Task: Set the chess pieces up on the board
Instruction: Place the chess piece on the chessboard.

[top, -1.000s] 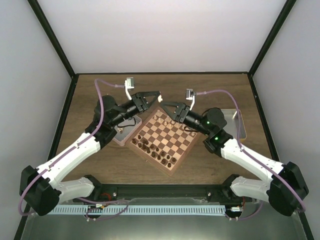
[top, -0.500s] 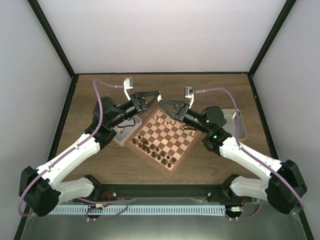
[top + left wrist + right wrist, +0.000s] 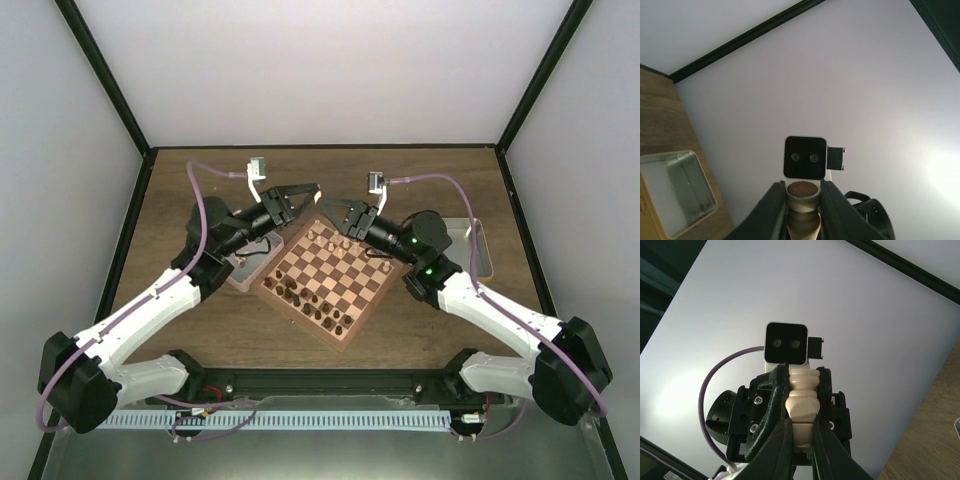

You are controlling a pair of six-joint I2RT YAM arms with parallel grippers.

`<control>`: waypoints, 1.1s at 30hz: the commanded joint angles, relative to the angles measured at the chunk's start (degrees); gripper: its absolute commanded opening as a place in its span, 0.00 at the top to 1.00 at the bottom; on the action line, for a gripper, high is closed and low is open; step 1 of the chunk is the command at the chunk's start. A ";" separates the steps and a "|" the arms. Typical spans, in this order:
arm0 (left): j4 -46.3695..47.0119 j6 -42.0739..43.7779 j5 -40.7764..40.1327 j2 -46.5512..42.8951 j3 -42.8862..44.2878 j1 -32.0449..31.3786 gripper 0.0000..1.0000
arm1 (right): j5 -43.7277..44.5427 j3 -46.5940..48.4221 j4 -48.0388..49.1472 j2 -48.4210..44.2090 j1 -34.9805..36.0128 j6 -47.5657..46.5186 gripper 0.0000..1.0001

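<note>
One light beige chess piece [image 3: 803,400] hangs in the air over the far corner of the board [image 3: 300,314], gripped from both ends. My left gripper [image 3: 803,199] is shut on its base end, whose brown felt sole [image 3: 803,190] faces the left wrist camera. My right gripper [image 3: 803,426] is shut on the other end. In the top view the left gripper [image 3: 316,190] and the right gripper [image 3: 327,204] meet tip to tip, and the piece between them is too small to make out. Several beige pieces [image 3: 334,240] stand along the board's far side.
Dark brown pieces [image 3: 305,298] line the board's near-left side. A silver metal tray [image 3: 244,270] lies left of the board under the left arm. Another tray lies at the right, and shows as the tray [image 3: 675,192] in the left wrist view. Black frame posts edge the table.
My right gripper has reached a little further toward the left gripper and closed its jaws on the piece that the left gripper holds. The left gripper has stayed put.
</note>
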 commanded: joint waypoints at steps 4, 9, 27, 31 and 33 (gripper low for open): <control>-7.97 7.74 -4.69 -3.42 -0.45 -0.16 0.55 | -1.50 2.74 -7.65 -2.39 -0.26 -4.67 0.96; -27.11 23.67 -19.35 -9.53 -0.77 -0.07 0.37 | -0.41 3.19 -38.09 -5.82 -1.40 -15.33 0.96; -44.74 50.73 -35.26 -13.36 -2.33 0.30 0.16 | 9.08 19.03 -100.20 16.10 -1.76 -35.24 0.97; -44.97 51.12 -35.44 -13.35 -2.91 0.45 0.15 | 11.71 23.22 -104.00 21.61 -1.76 -37.57 0.98; -44.59 51.17 -34.60 -13.60 -3.31 0.54 0.15 | 11.79 24.45 -105.18 23.86 -1.76 -38.56 0.98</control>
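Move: My right hand has the light chess piece pinched and my left hand grips it too, high above the board, whose middle lies about 37 cm below my right hand, 3 cm ahead and 2 cm right. From that hand the light pieces already set stand some 12 cm ahead and 5 cm right, the dark ones 2 cm back and 3 cm left. My left hand's next piece, in the left tray, is about 7 cm ahead, 18 cm left and 37 cm down. My left fingers open and let go, and that hand backs off some 12 cm left and as far down towards the left tray, its wrist swinging to point forward and slightly down. My right hand keeps its pinch and sinks fast, almost 30 cm, towards the board's right-hand side, drifting right and a little back while the wrist tips about 90 degrees until the fingers point down. ##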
